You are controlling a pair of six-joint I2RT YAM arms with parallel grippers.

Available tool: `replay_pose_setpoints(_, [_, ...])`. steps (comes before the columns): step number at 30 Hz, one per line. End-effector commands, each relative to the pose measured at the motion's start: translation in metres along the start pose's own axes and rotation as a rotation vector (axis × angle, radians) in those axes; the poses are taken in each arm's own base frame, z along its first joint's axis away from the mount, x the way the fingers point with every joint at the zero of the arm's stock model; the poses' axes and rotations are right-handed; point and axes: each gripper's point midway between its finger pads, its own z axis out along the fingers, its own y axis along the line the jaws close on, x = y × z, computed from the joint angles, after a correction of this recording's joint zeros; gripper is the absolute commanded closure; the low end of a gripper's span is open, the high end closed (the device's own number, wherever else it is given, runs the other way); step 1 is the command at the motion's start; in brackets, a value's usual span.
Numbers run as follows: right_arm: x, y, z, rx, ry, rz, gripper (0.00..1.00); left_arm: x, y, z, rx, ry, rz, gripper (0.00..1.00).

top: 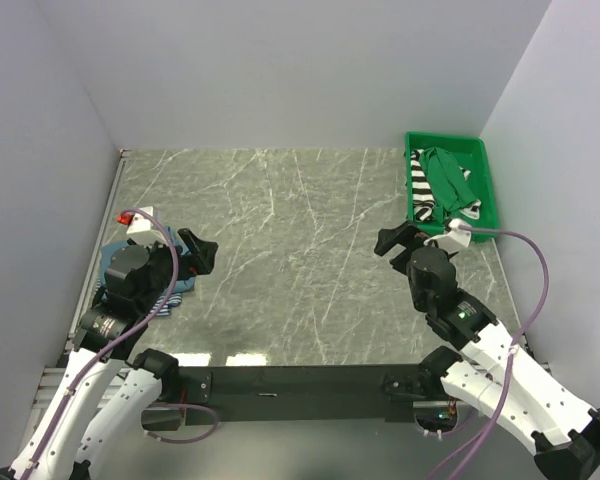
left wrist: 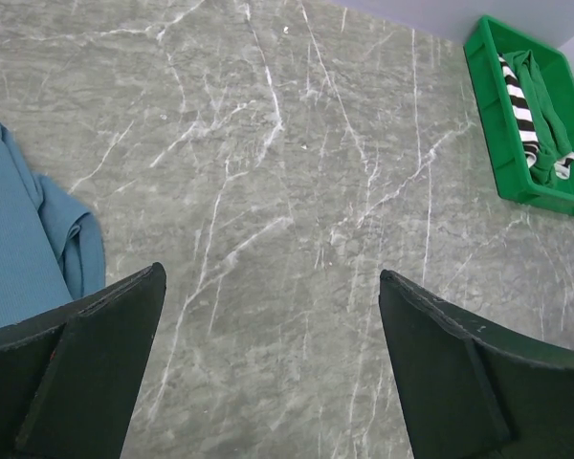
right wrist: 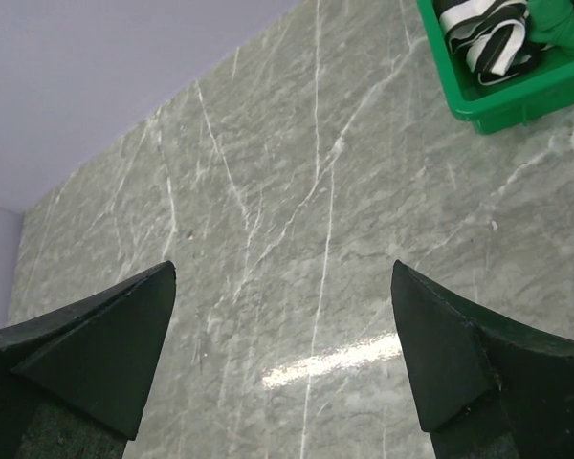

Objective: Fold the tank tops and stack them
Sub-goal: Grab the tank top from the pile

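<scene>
A plain green tank top [top: 446,176] and a black-and-white striped one [top: 421,186] lie crumpled in the green bin [top: 446,138] at the back right. In the left wrist view the same striped top [left wrist: 518,103] and green top [left wrist: 547,107] show far off. A solid blue tank top [left wrist: 19,239] lies flat at the table's left, and a blue-white striped edge [top: 180,290] peeks out under the left arm. My left gripper [top: 202,252] [left wrist: 271,277] hangs open over bare table beside the blue pile. My right gripper [top: 395,240] [right wrist: 282,273] is open too, just in front of the bin, holding nothing.
The grey marble table [top: 290,250] is boxed in by white walls at the back and on both sides. The bin [right wrist: 526,100] stands against the right wall. The blue pile lies along the left edge, partly hidden by the left arm.
</scene>
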Motion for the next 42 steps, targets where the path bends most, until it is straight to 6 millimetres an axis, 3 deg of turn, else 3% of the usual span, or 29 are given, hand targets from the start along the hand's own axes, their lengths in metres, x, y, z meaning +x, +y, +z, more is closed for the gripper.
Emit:
replay_pose_setpoints(1, [-0.031, 0.017, -0.004, -0.033, -0.065, -0.013, 0.01, -0.004, -0.005, 0.0, 0.032, -0.015, 0.019, 0.01])
replay_pose_setpoints(2, [-0.035, 0.024, -0.001, -0.049, -0.066, -0.035, 0.01, -0.003, -0.006, 0.001, 0.034, -0.011, 0.02, 0.01])
replay_pose_setpoints(3, [-0.034, 0.017, 0.014, 0.005, -0.052, -0.071, 0.01, -0.003, -0.006, 0.001, 0.039, -0.007, 0.021, 0.01])
replay_pose_setpoints(4, [-0.058, 0.026, 0.021, 0.01, -0.069, -0.062, 0.01, -0.001, -0.006, 0.002, 0.036, -0.001, 0.023, 0.01])
replay_pose_setpoints(5, [-0.054, 0.028, 0.031, -0.005, 0.007, -0.07, 0.02, -0.002, -0.006, 0.002, 0.035, 0.0, 0.023, 0.01])
replay_pose_setpoints(6, [-0.046, 0.019, 0.055, 0.042, 0.076, -0.072, 0.04, -0.001, -0.006, 0.003, 0.035, 0.003, 0.024, 0.01])
replay_pose_setpoints(7, [-0.085, 0.002, 0.073, 0.101, 0.018, -0.011, 0.05, -0.001, -0.006, 0.003, 0.037, 0.003, 0.026, 0.01])
replay_pose_setpoints(9, [-0.102, -0.007, 0.104, 0.127, 0.039, 0.023, 0.07, -0.001, -0.006, 0.003, 0.037, 0.001, 0.026, 0.01])
replay_pose_setpoints(10, [-0.119, -0.029, 0.116, 0.198, 0.014, 0.058, 0.08, 0.0, -0.006, 0.003, 0.034, 0.003, 0.026, 0.01])
replay_pose_setpoints(11, [-0.117, -0.049, 0.136, 0.26, 0.044, 0.078, 0.07, 0.001, -0.005, 0.004, 0.032, 0.007, 0.026, 0.01])
replay_pose_setpoints(12, [-0.125, -0.058, 0.147, 0.284, 0.042, 0.099, 0.08, 0.001, -0.006, 0.005, 0.033, 0.011, 0.028, 0.01])
replay_pose_setpoints(13, [-0.147, -0.057, 0.156, 0.287, 0.007, 0.131, 0.09, 0.002, -0.006, 0.006, 0.033, 0.015, 0.029, 0.01])
replay_pose_setpoints(14, [-0.155, -0.078, 0.163, 0.345, 0.003, 0.158, 0.11, 0.005, -0.004, 0.008, 0.026, 0.029, 0.03, 0.01])
replay_pose_setpoints(15, [-0.15, -0.094, 0.179, 0.392, 0.028, 0.174, 0.11, 0.005, -0.004, 0.008, 0.025, 0.032, 0.032, 0.01])
replay_pose_setpoints(17, [-0.171, -0.104, 0.194, 0.4, -0.013, 0.195, 0.12, 0.007, -0.004, 0.01, 0.023, 0.04, 0.034, 0.01])
replay_pose_setpoints(19, [-0.171, -0.119, 0.215, 0.432, -0.011, 0.176, 0.12, 0.007, -0.004, 0.01, 0.024, 0.04, 0.033, 0.01])
replay_pose_setpoints(20, [-0.161, -0.137, 0.228, 0.482, 0.011, 0.168, 0.12, 0.007, -0.004, 0.01, 0.024, 0.037, 0.032, 0.01])
replay_pose_setpoints(23, [-0.157, -0.156, 0.245, 0.528, 0.025, 0.161, 0.12, 0.007, -0.005, 0.01, 0.029, 0.036, 0.033, 0.01])
replay_pose_setpoints(26, [-0.132, -0.185, 0.262, 0.584, 0.073, 0.172, 0.12, 0.01, -0.005, 0.012, 0.028, 0.054, 0.035, 0.01])
replay_pose_setpoints(32, [-0.098, -0.215, 0.286, 0.643, 0.129, 0.168, 0.13, 0.011, -0.004, 0.014, 0.023, 0.057, 0.033, 0.01])
replay_pose_setpoints(42, [-0.074, -0.228, 0.299, 0.646, 0.171, 0.168, 0.28, 0.016, -0.003, 0.017, 0.016, 0.079, 0.035, 0.01])
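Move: The green tank top in the tote lies about 27 cm ahead of the right hand, 22 cm to its right and 18 cm below. The striped tank top is at about the same height, 26 cm ahead and 14 cm to the right of that hand; the green tote holding both centres some 26 cm ahead and 24 cm right. From the left hand the green tank top is roughly 30 cm ahead, 63 cm right and 21 cm below. The right arm sweeps forward and to its right, about 25 cm each way, lifting some 5 cm at first to come over the green tote, then sinks about 20 cm into it, onto the near part of the green tank top. On the way the hand swings about 25 degrees clockwise and tips some 30 degrees further down, and the wide-open fingers begin to draw together near the bottom, ending still well apart across the green fabric. ##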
